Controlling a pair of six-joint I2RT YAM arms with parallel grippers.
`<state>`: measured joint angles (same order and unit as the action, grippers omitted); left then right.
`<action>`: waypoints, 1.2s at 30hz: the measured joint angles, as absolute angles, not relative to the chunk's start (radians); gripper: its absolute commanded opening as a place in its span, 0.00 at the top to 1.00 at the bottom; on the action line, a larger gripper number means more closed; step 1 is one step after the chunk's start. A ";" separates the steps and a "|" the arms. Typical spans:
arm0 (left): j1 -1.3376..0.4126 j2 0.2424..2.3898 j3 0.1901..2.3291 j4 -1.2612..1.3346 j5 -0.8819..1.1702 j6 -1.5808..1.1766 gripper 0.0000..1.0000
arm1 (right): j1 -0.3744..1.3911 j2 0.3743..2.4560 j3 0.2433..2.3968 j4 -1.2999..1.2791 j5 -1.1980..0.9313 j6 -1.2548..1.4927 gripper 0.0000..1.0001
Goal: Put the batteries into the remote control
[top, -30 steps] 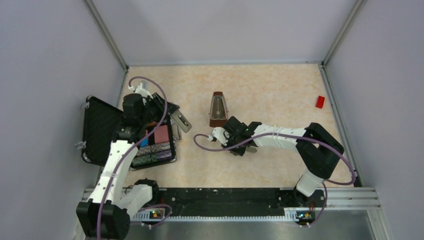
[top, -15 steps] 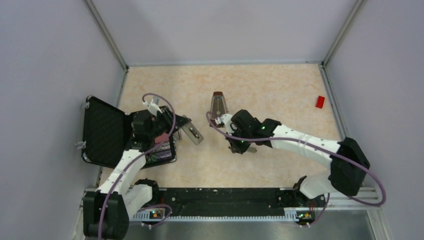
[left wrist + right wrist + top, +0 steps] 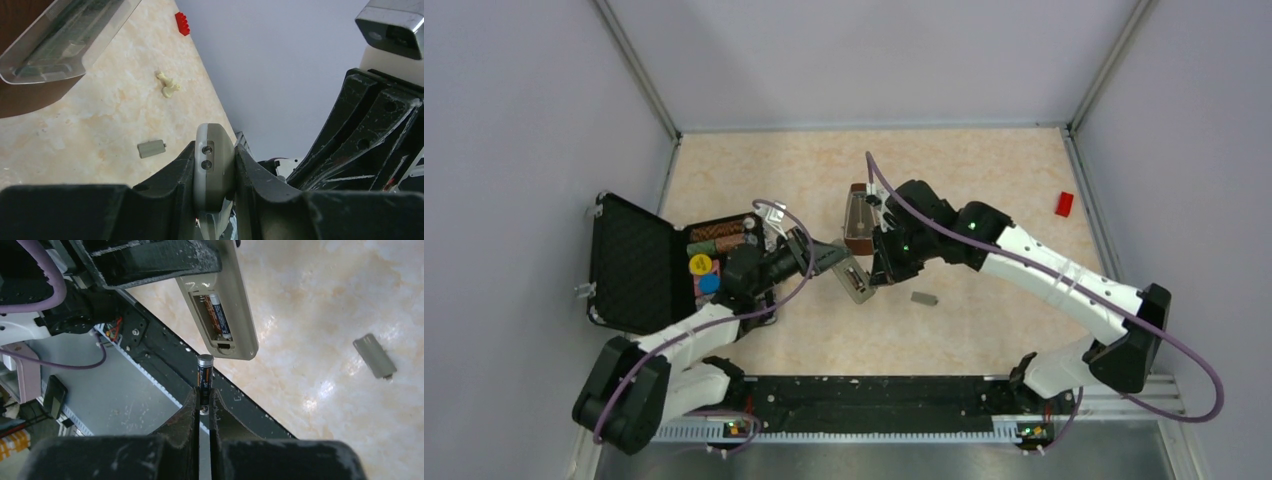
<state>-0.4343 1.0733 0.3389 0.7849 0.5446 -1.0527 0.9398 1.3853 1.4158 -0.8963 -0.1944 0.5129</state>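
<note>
My left gripper is shut on one end of the remote control and holds it above the table. In the right wrist view the remote control shows its grey back. Its compartment is open and one battery lies inside. My right gripper is shut on a second dark battery, upright, just below the remote's open end and apart from it. From above, the remote control hangs between the left gripper and the right gripper.
The flat grey cover piece lies on the table right of the grippers. A brown metronome stands just behind them. An open black case with coloured items sits at the left. A red brick lies far right, and a small pale piece lies nearby.
The left arm has carried the remote right from over the case to the middle. The right arm has lifted off the table and swung left to meet it. The cover stayed put.
</note>
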 measured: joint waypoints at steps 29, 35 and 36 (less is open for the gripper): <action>-0.570 1.617 0.332 1.415 0.478 -1.401 1.00 | 0.955 1.572 1.526 -1.155 -0.064 0.620 1.00; -0.579 1.618 0.332 1.416 0.476 -1.404 1.00 | 0.953 1.591 1.528 -1.161 -0.041 0.588 1.00; -0.579 1.618 0.332 1.416 0.475 -1.404 1.00 | 0.952 1.595 1.531 -1.162 -0.041 0.579 1.00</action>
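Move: The right hand, its battery pinched and pointing down to the left, has the remote's open battery slot about 4 cm to its left and some 5 cm below, nearly level fore and aft. The loose battery cover lies about 13 cm right and 4 cm farther out, some 22 cm below; the metronome is roughly 19 cm ahead, 2 cm left. From the left hand, gripping the remote, the slot is about 5 cm back and 4 cm right, roughly level. The left hand keeps its grip on the remote and carries it about 5 cm to the right and some 4 cm down towards the battery, tilting it so its back, right-hand end comes up relative to the grip. Meanwhile the right hand sinks about 5.5 cm and drifts right, first easing back and then forward again, its fingers still shut on the battery and swinging some 20 degrees steeper, to bring the battery's free end over the empty bay beside the battery already in; whether it touches can't be seen. ##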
